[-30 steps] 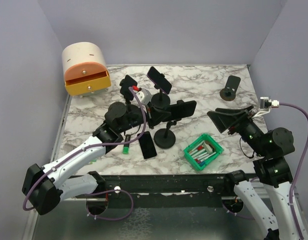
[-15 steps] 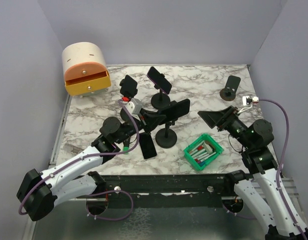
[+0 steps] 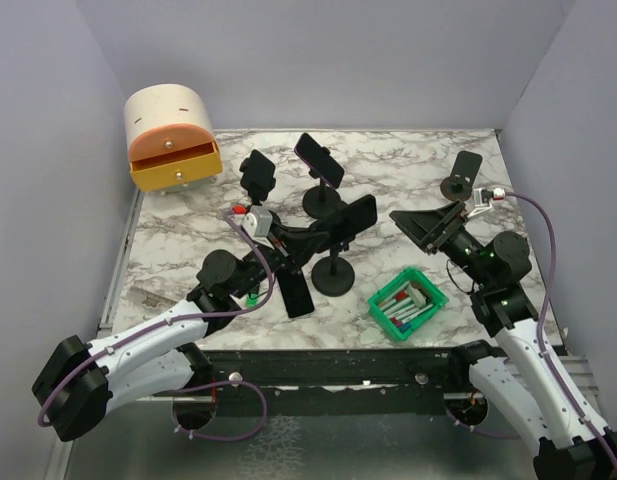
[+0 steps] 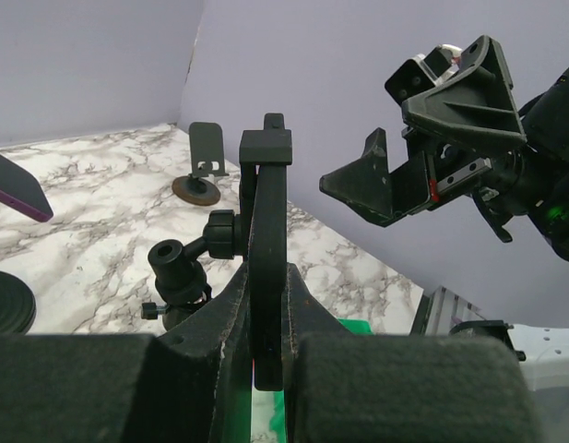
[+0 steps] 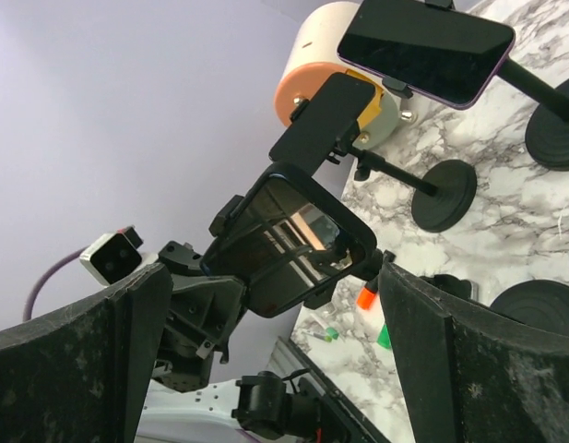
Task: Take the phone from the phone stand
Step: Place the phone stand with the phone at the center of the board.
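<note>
The phone (image 3: pixel 354 217) is dark and sits tilted in the clamp of a black phone stand (image 3: pixel 335 279) mid-table. My left gripper (image 3: pixel 313 240) is shut on the phone's left end. In the left wrist view the phone (image 4: pixel 267 231) stands edge-on between the pads, and the left gripper (image 4: pixel 267 318) pinches its lower part, with the stand's ball joint (image 4: pixel 178 268) behind. My right gripper (image 3: pixel 416 224) hovers open just right of the phone without touching it. The right wrist view shows the phone's glossy screen (image 5: pixel 289 240) above the right gripper's (image 5: pixel 275 355) wide-apart fingers.
Two more phones on stands (image 3: pixel 319 160) (image 3: pixel 258 172) are behind, and a loose phone (image 3: pixel 296 292) lies flat by the left arm. An empty stand (image 3: pixel 460 178) is at the back right. A green bin (image 3: pixel 408 303) of markers is front right, a beige-orange drawer box (image 3: pixel 170 138) back left.
My right arm has swung left toward the phone and its jaws have opened wider. The left arm has shifted a little nearer while keeping its grip on the phone.
</note>
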Controlling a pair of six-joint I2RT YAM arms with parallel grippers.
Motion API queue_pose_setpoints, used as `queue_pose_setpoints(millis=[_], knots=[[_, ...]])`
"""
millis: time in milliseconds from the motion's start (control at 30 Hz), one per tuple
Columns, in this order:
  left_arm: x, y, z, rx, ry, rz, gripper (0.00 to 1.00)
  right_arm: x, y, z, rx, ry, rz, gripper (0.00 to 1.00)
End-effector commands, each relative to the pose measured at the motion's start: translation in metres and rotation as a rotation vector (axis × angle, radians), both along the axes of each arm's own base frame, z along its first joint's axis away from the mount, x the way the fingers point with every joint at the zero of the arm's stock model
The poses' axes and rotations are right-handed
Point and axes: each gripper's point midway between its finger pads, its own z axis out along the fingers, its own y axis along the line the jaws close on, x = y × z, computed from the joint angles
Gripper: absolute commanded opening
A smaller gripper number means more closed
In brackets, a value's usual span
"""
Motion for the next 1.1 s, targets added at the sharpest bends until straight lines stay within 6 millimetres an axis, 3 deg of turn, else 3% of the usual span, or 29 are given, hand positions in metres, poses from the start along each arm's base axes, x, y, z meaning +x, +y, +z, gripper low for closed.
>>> queue_pose_setpoints(millis=[0, 267, 400, 867, 1067], knots=[[-0.003, 0.001, -0.001, -0.052, 0.017, -0.002, 0.00, -0.001, 0.008, 0.014, 0.058, 0.003, 0.048, 1.00], [-0.007, 0.000, -0.011, -0.048, 0.037, -0.012, 0.02, 0.002, 0.015, -0.001, 0.009, 0.046, 0.071, 1.00], [-0.009, 0.000, -0.008, -0.050, 0.025, -0.022, 0.16, -0.004, 0.013, -0.001, -0.015, 0.025, 0.069, 0.99], [-0.014, 0.004, 0.001, -0.056, 0.003, -0.027, 0.44, -0.013, 0.008, 0.000, -0.112, 0.009, 0.066, 0.99], [-0.016, 0.015, 0.005, -0.017, -0.024, 0.013, 0.65, -0.020, 0.001, -0.006, -0.191, 0.010, 0.040, 0.99]])
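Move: The left hand already has the near left end of the held phone pinched in its nearly shut fingers; this phone's middle lies about 3 cm ahead, 5 cm to the right and 1 cm up. Some 20 cm below the hand, the stand base is 2 cm ahead and 3 cm right, the flat phone 1 cm back and 7 cm left, and the green tray 6 cm back and 24 cm right. From the open right hand, the held phone is some 15 cm left, 1 cm ahead and 3 cm lower. With the stand already over the middle of the board, the left hand eases barely half a centimetre back and down, holds there, then spreads its fingers to a bit over half open, so that the pads come free of the phone's left end, and starts to draw back, left and slightly up, ending about 1.5 cm from where it began. The right hand, wide open and touching nothing, edges about 2 cm forward, left and down, then draws back about as far, rolling some 5 to 10 degrees so that its left side dips. ##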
